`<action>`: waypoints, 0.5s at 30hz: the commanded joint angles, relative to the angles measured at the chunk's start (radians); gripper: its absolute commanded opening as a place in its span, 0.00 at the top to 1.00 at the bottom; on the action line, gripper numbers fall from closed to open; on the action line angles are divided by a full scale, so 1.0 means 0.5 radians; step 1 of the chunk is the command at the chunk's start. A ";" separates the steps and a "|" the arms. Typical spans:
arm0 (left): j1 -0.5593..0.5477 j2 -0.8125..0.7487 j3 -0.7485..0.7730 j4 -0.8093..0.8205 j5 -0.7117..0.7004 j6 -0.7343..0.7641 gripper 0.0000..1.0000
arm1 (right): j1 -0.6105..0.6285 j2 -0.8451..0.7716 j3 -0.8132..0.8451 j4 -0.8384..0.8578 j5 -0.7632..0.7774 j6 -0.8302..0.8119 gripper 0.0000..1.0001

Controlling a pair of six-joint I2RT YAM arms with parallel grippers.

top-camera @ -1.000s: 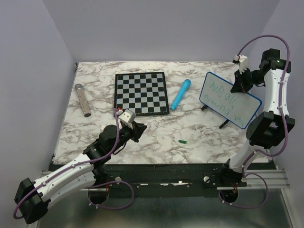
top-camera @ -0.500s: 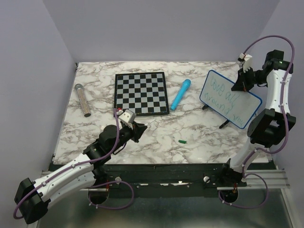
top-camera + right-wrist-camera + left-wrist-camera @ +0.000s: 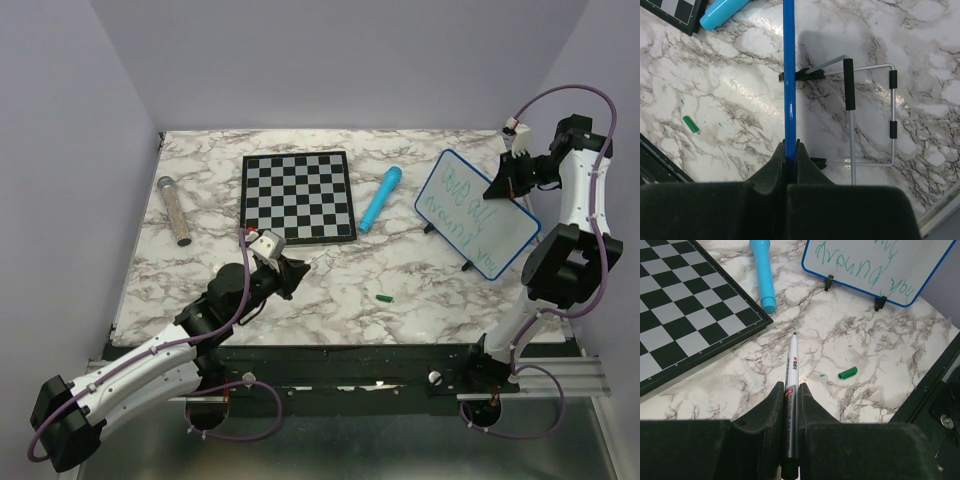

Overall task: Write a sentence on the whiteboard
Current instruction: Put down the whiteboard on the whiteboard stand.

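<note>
The whiteboard (image 3: 470, 212) stands tilted at the right of the table on a wire stand (image 3: 870, 115). Its blue rim shows edge-on as a line (image 3: 789, 75). The sentence (image 3: 458, 203) runs across it in green rows, also seen on the whiteboard (image 3: 875, 265) in the left wrist view. My right gripper (image 3: 503, 183) (image 3: 790, 145) is shut on the board's top rim. My left gripper (image 3: 295, 268) (image 3: 790, 386) is shut on a grey marker (image 3: 791, 370), well above the marble near the middle. The marker's tip points toward the board, well short of it.
A green marker cap (image 3: 384, 297) (image 3: 847, 372) lies on the marble between the arms. A checkered board (image 3: 297, 195) lies at centre back, with a light blue cylinder (image 3: 381, 198) beside it. A speckled tube (image 3: 174, 210) lies at the far left.
My right gripper has swung the whiteboard a little: its near end has moved left and toward the front. The left arm and marker have stayed put.
</note>
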 commanded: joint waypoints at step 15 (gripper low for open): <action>0.008 -0.038 -0.017 0.060 0.065 -0.004 1.00 | -0.085 0.045 -0.209 -0.077 0.118 0.011 0.69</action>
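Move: The stand that takes the held whiteboard has its middle about 6 cm ahead of the right hand, 2 cm to its left and some 15 cm below; the board's lower edge is already at the clips. The blue tube lies roughly 13 cm ahead and 23 cm left, the green cap some 13 cm back and 23 cm left, both about 19 cm below. From the left hand the stand is about 24 cm ahead, 39 cm right and 14 cm lower. Down, with a shorter draw back and a little to the right, the right hand eases the whiteboard's upper edge about 2.5 cm lower over the stand, tipping some 5 degrees. Partway through, its shut fingers begin to open and end about a quarter open, still straddling the blue edge but no longer clamped on it. ##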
